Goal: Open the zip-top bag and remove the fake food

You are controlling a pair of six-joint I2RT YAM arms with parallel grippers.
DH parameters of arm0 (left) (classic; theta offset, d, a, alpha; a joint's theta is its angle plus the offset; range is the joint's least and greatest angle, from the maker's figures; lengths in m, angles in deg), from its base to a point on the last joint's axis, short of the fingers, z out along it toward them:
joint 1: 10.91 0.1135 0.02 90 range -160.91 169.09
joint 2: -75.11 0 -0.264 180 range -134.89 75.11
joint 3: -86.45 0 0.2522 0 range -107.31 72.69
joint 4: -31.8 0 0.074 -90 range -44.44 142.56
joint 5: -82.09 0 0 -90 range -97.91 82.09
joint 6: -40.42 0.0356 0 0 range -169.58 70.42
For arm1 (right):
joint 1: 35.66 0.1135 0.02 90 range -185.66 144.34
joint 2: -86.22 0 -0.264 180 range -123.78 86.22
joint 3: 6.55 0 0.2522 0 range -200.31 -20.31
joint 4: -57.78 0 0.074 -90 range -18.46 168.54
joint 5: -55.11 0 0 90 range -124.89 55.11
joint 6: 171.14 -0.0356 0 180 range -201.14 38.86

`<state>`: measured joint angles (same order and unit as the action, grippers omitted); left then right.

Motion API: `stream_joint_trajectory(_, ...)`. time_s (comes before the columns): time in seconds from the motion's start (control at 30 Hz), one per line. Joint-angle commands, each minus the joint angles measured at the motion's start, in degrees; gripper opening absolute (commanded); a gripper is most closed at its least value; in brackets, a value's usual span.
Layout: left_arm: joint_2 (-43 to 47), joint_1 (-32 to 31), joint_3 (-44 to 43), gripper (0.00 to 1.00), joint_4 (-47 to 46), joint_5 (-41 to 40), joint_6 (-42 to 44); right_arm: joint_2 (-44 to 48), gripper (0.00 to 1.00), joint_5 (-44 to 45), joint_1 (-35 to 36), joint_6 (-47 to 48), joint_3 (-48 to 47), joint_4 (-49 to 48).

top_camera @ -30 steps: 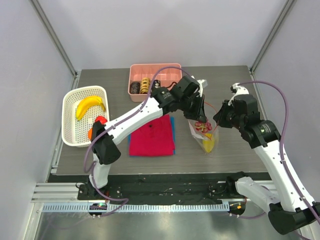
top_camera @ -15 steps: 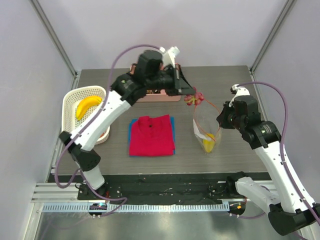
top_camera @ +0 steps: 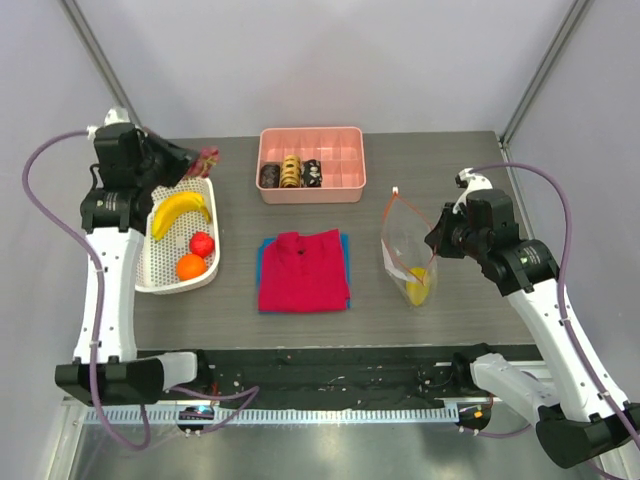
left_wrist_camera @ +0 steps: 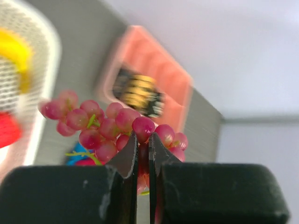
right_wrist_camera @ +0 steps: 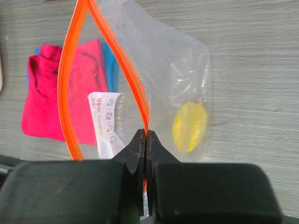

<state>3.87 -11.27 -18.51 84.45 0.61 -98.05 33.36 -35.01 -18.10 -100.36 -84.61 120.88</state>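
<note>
The zip-top bag stands upright at the right of the table, its orange zip strip spread open. My right gripper is shut on one side of that strip. A yellow fake food piece and a white paper slip lie inside the bag. My left gripper is shut on a bunch of pink-red plastic grapes, which hangs above the far corner of the white basket. In the basket lie a yellow banana, a red fruit and an orange ball.
A folded red shirt lies on a blue cloth in the middle of the table. A pink tray with brown and dark ring pieces stands at the back. Grey walls enclose the table on three sides.
My left arm has swung from the bag's mouth far to the left, carrying the grapes over the basket. The right gripper has kept its hold on the bag.
</note>
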Motion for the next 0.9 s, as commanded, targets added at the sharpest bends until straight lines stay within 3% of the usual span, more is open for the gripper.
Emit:
stream_joint_trajectory(0.0,-3.0,6.7,8.9,0.00,-3.8,-10.2,-3.8,0.7,0.01,-5.0,0.3,-1.3,-2.3,-1.0)
stream_joint_trajectory(0.27,-8.5,9.7,19.3,0.00,-9.8,-21.9,-1.1,1.1,0.01,-5.0,1.7,-0.7,-3.3,-1.3)
stream_joint_trajectory(0.4,-12.8,11.1,20.3,0.00,-12.3,-23.0,-0.6,1.5,0.01,-5.0,1.8,-0.8,-2.8,-1.3)
stream_joint_trajectory(0.47,-16.9,11.6,19.0,0.05,-11.1,-24.2,-0.7,1.7,0.01,-4.8,1.7,-0.7,-2.7,-1.3)
stream_joint_trajectory(0.57,-21.2,12.0,15.7,0.20,-7.5,-24.6,-0.3,1.4,0.01,-4.7,1.7,-1.0,-3.1,-1.4)
stream_joint_trajectory(0.6,-23.7,12.1,14.8,0.29,-5.7,-24.2,0.4,1.4,0.01,-4.6,1.8,-0.9,-3.3,-1.5)
stream_joint_trajectory(0.63,-25.2,12.1,14.0,0.45,-4.4,-24.2,0.8,1.4,0.01,-4.6,1.8,-1.1,-3.3,-1.5)
stream_joint_trajectory(0.77,-28.5,12.3,9.6,0.57,1.4,-24.2,1.0,1.6,0.01,-4.0,1.8,-1.2,-4.0,-1.6)
stream_joint_trajectory(0.87,-24.3,11.8,10.3,0.63,0.1,-23.5,1.7,2.0,0.01,-3.5,1.8,-1.7,-4.2,-1.5)
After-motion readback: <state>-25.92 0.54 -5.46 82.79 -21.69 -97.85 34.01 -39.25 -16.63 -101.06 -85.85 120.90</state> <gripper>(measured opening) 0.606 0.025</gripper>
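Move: The grapes are already pinched in the left fingers, held high in the air. The white basket they are bound for has its middle about 19 cm to the left, 4 cm ahead and 36 cm below. In it the banana lies some 9 cm ahead and 19 cm left, the tomato 1 cm ahead and 13 cm left, the orange 5 cm back and 16 cm left. From the right hand the basket is roughly 58 cm left, 8 cm ahead, 21 cm lower. The grapes are carried steeply down into the white basket, the left hand sinking about 30 cm while swinging some 15 cm left, its fingers tipping down by roughly 40 degrees and turning counter-clockwise. Late in the descent the fingers spread wide and let go above the gap between banana and tomato. The right hand keeps its pinch on the bag's rim, easing slightly left. ##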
